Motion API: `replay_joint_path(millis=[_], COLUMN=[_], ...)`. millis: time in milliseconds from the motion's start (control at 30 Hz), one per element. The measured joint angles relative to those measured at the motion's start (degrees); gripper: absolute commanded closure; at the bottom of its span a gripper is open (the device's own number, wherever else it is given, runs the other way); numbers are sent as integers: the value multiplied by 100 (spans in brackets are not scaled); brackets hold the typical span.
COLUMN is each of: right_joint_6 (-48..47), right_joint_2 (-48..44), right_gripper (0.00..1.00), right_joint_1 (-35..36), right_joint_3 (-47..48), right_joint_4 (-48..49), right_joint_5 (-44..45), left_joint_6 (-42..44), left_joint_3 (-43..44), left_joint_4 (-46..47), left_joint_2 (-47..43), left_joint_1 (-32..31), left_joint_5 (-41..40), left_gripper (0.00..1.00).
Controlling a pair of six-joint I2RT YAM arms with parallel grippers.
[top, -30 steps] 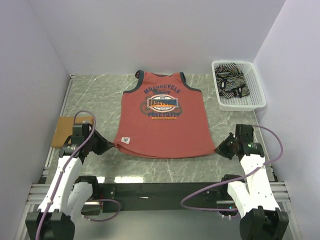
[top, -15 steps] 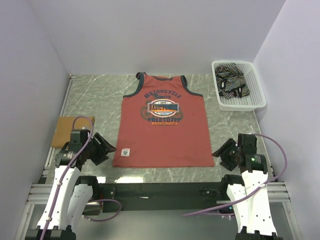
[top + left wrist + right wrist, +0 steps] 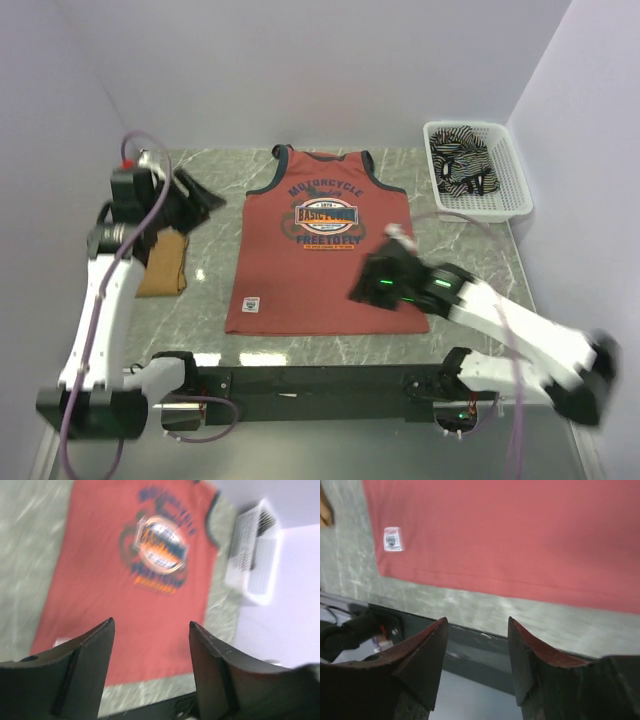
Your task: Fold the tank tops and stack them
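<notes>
The brick-red tank top [image 3: 320,250] lies flat, chest lettering up, in the middle of the table. A folded mustard-tan top [image 3: 163,262] rests to its left. The striped top [image 3: 462,168] is bunched in the white basket [image 3: 520,195]. My left gripper [image 3: 192,196] hangs open above the table's far left, holding nothing; its wrist view looks down on the red top [image 3: 125,570] between its spread fingers [image 3: 95,650]. My right gripper [image 3: 362,288] hovers open over the red top's lower right part; its wrist view shows the hem [image 3: 520,587] and the table's front edge.
The basket [image 3: 255,555] stands at the back right corner. Purple walls close in the left, back and right sides. A dark rail [image 3: 320,380] with the arm bases runs along the near edge. The tan top's corner [image 3: 324,510] shows at the right wrist view's left edge.
Both grippers opened and let go of the red top's hem corners; the hem now lies flat. The left arm rose to the far left; the right arm swung left over the top.
</notes>
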Motion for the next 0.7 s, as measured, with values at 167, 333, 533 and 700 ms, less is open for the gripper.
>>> replay_joint_path(millis=[167, 333, 533, 700], right_joint_6=[448, 435, 308, 219], right_joint_2=[3119, 5136, 6769, 7617], right_gripper=[60, 63, 64, 66], right_joint_1=[1683, 2365, 2754, 2927], right_joint_3=[1871, 3893, 5742, 6334], right_joint_4=[782, 986, 946, 800], right_joint_5=[903, 1287, 1353, 1311], left_joint_6=[28, 28, 28, 31], left_joint_3=[1532, 3032, 3860, 3936], left_joint_4=[341, 442, 573, 570], left_joint_2=[953, 968, 758, 721], left_joint_1=[164, 195, 205, 205], left_joint_5=[267, 291, 341, 448], left_gripper=[33, 33, 34, 35])
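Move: I want the tank top's near-left hem corner, about 35 cm to the left of my right hand, 3 cm nearer me and some 15 cm below. The white label sits 7 cm ahead and 5 cm to the right of that corner. The folded brown top lies about 56 cm left of my right hand and 13 cm ahead. From my left hand the corner is roughly 17 cm back, 3 cm right and 27 cm down. I sweep my empty right hand fast to the left, about 34 cm over the lower part of the tank top towards its near-left hem corner, turning nearly 20 degrees counter-clockwise, narrowing my fingers part-way, and only then sinking some 6 cm. Meanwhile my left hand, still open, climbs away about 27 cm, swinging forward then back as its fingers tip up. ##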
